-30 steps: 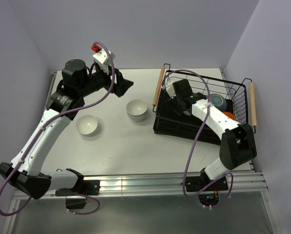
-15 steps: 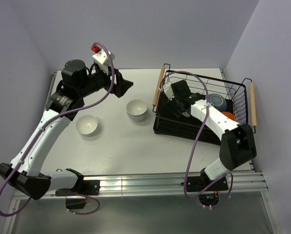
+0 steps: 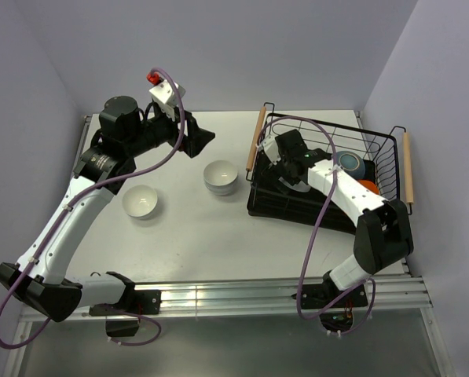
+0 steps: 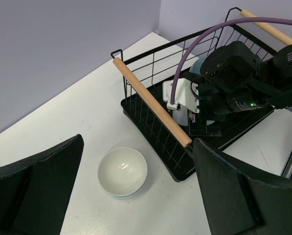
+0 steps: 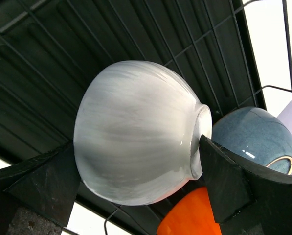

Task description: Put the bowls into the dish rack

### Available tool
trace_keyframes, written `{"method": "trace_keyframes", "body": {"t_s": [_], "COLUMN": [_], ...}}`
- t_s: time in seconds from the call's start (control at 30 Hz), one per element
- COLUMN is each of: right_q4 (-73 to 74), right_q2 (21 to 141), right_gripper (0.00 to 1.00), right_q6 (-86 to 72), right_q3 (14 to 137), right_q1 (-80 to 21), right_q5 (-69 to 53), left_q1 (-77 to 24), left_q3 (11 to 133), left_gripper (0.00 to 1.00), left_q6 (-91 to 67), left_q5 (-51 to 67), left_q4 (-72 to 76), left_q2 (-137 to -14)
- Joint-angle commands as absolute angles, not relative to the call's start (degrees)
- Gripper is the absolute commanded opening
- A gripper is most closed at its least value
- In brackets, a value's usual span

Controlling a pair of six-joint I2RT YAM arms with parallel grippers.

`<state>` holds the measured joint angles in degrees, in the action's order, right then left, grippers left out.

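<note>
The black wire dish rack [image 3: 328,206] stands at the right, with wooden handles. My right gripper [image 3: 291,177] is inside its left part, open around a white bowl [image 5: 136,132] resting on its side. A dark blue bowl [image 3: 350,165] and an orange bowl [image 3: 367,187] lie in the rack beyond it; both show in the right wrist view, blue [image 5: 248,137] and orange [image 5: 194,215]. A stack of white bowls [image 3: 220,177] and a single white bowl [image 3: 140,202] sit on the table. My left gripper [image 3: 196,140] is open and empty, above and behind the stack [image 4: 122,172].
The rack's near wooden handle [image 4: 150,108] runs between the stack and my right arm [image 4: 234,78]. The table ends at walls at the back and both sides. A purple cable loops over the rack [image 3: 320,122].
My right gripper has shifted slightly toward the near side inside the rack. The left arm and the bowls on the table have not moved.
</note>
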<state>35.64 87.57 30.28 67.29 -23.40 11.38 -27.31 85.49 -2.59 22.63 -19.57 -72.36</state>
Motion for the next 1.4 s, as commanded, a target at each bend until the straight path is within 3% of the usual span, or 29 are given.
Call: {"method": "trace_keyframes", "body": {"t_s": [0.0, 0.77, 1.0, 1.1, 1.2, 1.23, 1.37], "right_q4": [37.2, 43.8, 48.0, 51.7, 54.4, 54.7, 54.3], "right_q2": [85.8, 84.4, 84.4, 85.7, 87.4, 88.0, 90.6], "right_gripper": [1.0, 1.0, 1.0, 0.95, 0.8, 0.7, 0.47], "right_q6": [28.7, 26.6, 24.4, 23.8, 23.9, 24.0, 24.1], "right_q3": [70.8, 74.5, 80.1, 84.4, 87.8, 88.4, 87.9], "right_q1": [-23.9, -23.8, -19.6, -13.4, -6.9, -5.6, -3.4], "right_q5": [8.4, 0.3, -12.1, -17.6, -21.4, -20.7, -13.0], "left_q1": [-27.2, -27.1, -27.1, -27.1, -27.2, -27.1, -27.0], "left_q3": [85.8, 86.0, 85.6, 85.3, 85.6, 85.8, 85.7], "left_gripper": [0.99, 0.99, 0.99, 1.0, 0.99, 0.98, 0.97], "left_q6": [-2.1, -2.4, -2.5, -2.9, -3.0, -2.9, -3.3], "left_q5": [23.5, 24.2, 24.2, 24.4, 25.1, 25.4, 25.8], "left_q4": [-18.5, -18.8, -19.0, -19.5, -20.3, -20.4, -20.0], "left_q2": [-70.8, -70.5, -70.1, -70.5, -71.3, -71.4, -72.1]}}
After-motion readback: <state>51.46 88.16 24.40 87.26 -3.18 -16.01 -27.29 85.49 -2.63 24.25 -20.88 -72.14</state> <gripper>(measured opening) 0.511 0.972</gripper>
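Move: The white bowl I have just released lies on its side in the dish rack between my open right fingers, its middle about 2 cm ahead and 3 cm below, its foot turned forward and to the right. The blue bowl stands roughly 18 cm to the right and 8 cm ahead, the orange bowl some 22 cm right and 4 cm back. From my left hand the white bowl is about 31 cm right, 6 cm ahead and 31 cm below. With the right fingers wide open around the white bowl, I ease them left about 4 cm and slightly back, swinging the tips leftward, the foot-side finger nudging the foot to tip the bowl over. Then I lift clear to roughly 9 cm above the start, sweep quickly right and forward across the rack, and half close the fingers. ##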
